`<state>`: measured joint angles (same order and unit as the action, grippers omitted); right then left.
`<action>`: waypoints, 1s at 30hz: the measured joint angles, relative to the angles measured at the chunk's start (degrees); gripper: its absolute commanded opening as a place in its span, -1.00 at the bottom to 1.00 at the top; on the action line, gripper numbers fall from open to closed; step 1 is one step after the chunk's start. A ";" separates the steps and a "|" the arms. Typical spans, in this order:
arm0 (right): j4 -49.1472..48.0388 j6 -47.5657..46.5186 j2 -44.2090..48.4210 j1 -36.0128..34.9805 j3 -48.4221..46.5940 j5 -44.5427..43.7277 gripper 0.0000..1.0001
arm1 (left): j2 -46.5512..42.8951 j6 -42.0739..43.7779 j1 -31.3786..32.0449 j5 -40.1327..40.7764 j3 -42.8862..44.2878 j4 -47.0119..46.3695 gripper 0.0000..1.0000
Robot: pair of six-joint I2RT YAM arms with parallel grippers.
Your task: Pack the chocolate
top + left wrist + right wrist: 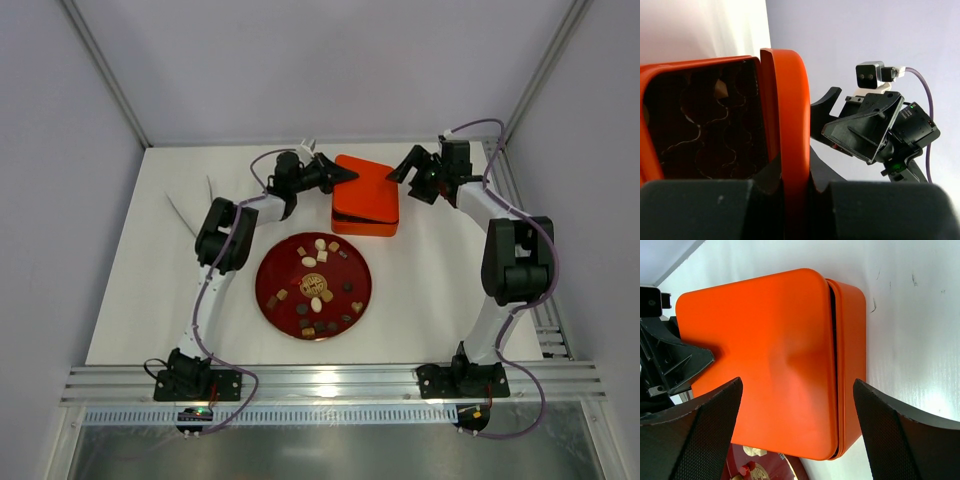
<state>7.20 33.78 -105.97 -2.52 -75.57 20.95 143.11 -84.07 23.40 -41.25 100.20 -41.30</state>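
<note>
The chocolate (318, 282) lies as several small brown, tan and cream pieces on a round dark-red plate (275, 262). Behind the plate stands the orange box (365, 195). My left gripper (345, 175) is shut on the left edge of its lid (790, 100), with orange rim pinched between the fingers (795, 175). The lid (765, 355) sits slightly askew on the base (852, 355), and a dark brown insert (705, 125) shows underneath. My right gripper (400, 172) hangs open by the box's right side, fingers (700, 430) spread with nothing between them (797, 430).
Two thin white strips (190, 215) lie on the white table at the left. The enclosure's back wall runs just behind the box. The plate's edge (760, 470) with a few sweets shows below the box in the right wrist view.
</note>
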 measured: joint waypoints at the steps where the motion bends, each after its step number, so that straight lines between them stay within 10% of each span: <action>1: 0.00 0.00 -0.24 0.00 0.00 0.04 0.81 | 0.26 -0.07 -0.02 -0.22 0.15 0.00 -0.76; 30: -0.31 0.15 -2.21 -1.29 -0.74 0.22 0.76 | 1.18 -3.67 -0.31 -2.84 2.95 2.14 -0.12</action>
<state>6.90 33.93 -108.18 -3.81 -76.31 21.17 144.29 -87.74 23.09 -44.10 103.15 -39.16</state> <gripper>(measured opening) 0.885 0.423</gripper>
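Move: The box the left hand is closing has its middle about 7 cm to that hand's right, 5 cm back and 5 cm lower. The orange lid, its left edge in those fingers, has its middle some 7 cm right, 2 cm back and 1 cm lower. From the open right hand the lid's middle lies roughly 9 cm left, 2 cm back and 3 cm below; the red plate is about 25 cm left, 27 cm back and 8 cm below. Almost in place at the lid's left edge, the left hand parts its fingers to under half open, giving up the pinch while the lower finger stays beneath the lid; it rises about 1.5 cm, then eases most of the way back down. The right hand, still wide open, creeps roughly 1 cm left and 1 cm down towards the lid's right side. ##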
